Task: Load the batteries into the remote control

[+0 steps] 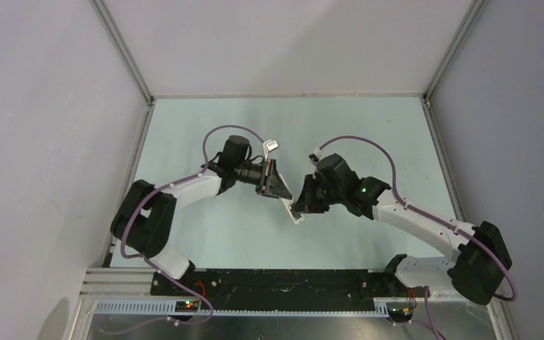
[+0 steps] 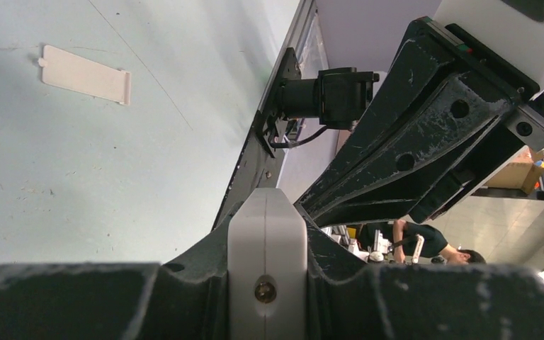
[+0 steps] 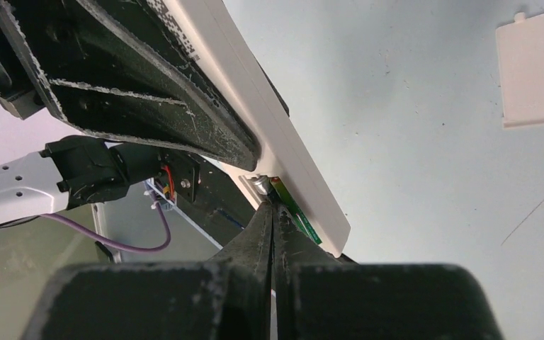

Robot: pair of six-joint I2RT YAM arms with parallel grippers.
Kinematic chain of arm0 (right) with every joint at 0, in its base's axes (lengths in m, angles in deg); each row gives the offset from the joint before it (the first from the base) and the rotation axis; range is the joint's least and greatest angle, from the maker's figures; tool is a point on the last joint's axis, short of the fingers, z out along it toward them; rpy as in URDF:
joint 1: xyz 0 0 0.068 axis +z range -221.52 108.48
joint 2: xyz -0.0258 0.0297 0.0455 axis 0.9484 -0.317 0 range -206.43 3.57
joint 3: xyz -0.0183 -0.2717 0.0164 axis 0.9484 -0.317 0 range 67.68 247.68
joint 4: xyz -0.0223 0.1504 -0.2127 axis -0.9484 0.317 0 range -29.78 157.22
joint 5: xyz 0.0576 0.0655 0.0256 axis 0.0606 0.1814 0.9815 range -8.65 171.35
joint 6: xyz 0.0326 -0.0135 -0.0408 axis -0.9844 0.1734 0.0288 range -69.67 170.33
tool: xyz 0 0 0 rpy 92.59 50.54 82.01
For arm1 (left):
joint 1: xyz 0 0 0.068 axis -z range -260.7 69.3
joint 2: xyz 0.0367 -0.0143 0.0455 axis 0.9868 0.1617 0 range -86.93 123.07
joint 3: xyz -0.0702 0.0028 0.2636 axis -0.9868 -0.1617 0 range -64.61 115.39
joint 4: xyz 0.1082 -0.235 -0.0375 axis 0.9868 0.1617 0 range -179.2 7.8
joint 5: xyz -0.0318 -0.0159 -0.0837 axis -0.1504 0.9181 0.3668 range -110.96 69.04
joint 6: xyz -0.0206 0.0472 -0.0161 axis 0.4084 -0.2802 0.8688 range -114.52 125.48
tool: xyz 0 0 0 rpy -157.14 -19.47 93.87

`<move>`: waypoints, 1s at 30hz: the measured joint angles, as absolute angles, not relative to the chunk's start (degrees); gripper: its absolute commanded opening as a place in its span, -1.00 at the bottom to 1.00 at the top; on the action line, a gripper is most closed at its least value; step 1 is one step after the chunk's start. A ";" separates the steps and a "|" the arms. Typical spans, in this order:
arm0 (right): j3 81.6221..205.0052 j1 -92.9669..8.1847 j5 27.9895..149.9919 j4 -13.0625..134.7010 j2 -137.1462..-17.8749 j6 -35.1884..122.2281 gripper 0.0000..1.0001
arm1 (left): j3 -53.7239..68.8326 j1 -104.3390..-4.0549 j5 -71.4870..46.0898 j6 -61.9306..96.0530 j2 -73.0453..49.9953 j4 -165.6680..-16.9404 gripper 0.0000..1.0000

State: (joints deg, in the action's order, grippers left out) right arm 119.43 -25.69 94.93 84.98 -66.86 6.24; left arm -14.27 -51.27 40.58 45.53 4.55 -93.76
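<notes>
The remote control (image 1: 292, 207) is a slim white bar held tilted above the table, with my left gripper (image 1: 276, 185) shut on its upper part. In the left wrist view its white end with a screw (image 2: 267, 255) sits clamped between my two fingers. In the right wrist view the remote (image 3: 290, 152) runs diagonally, and a green battery (image 3: 296, 214) lies in its recessed bay. My right gripper (image 3: 273, 207) is shut with nothing between its fingers. Its tips touch the bay at the green battery's metal end. No other battery shows.
A loose white battery cover (image 2: 85, 74) lies flat on the pale green table (image 1: 368, 127), also seen in the right wrist view as the cover (image 3: 528, 71). Grey enclosure walls stand on three sides, and a black rail (image 1: 283, 283) runs along the near edge.
</notes>
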 measured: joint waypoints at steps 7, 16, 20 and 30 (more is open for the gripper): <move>119.43 -26.29 96.42 84.56 -67.32 6.22 -1.00 | -14.27 -51.27 40.12 44.57 4.14 -92.93 -0.99; 119.40 -26.66 95.98 84.12 -63.00 6.54 -0.70 | -14.27 -50.81 41.19 45.58 3.92 -92.97 -1.00; 119.08 -26.77 95.57 83.91 -57.36 7.11 -0.43 | -14.27 -50.81 41.17 45.97 3.20 -92.97 -0.99; 113.44 -26.72 94.32 83.93 -48.55 11.24 -0.01 | -14.27 -50.68 41.56 46.58 -1.46 -92.93 -1.00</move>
State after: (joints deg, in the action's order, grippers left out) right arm 113.44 -26.72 94.32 83.93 -48.55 11.24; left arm -14.27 -50.68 41.56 46.58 -1.46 -92.93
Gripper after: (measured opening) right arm 0.489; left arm 0.286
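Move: The battery compartment in the remote's near end, green and dark batteries inside, lies right at the right hand's shut fingertips, its middle roughly 1 cm back and 1 cm below. The remote's free end is about 4 cm back and 1 cm to the right of that hand. The remote's middle is some 3 cm ahead and 2 cm left. From the left hand, which grips the remote, the compartment sits about 5 cm back, 2 cm right and slightly lower. The batteries are released from above: after a brief stay on them, the right hand's shut fingertips come off and rise some 6.5 cm, then sink back by about 1.5 cm. As it leaves, the hand goes about 3 cm right and 1.5 cm back, tilting up some 15 degrees and opening to about half. The left hand keeps its grip on the remote and lifts it roughly 3.5 cm, drawing slightly back. ##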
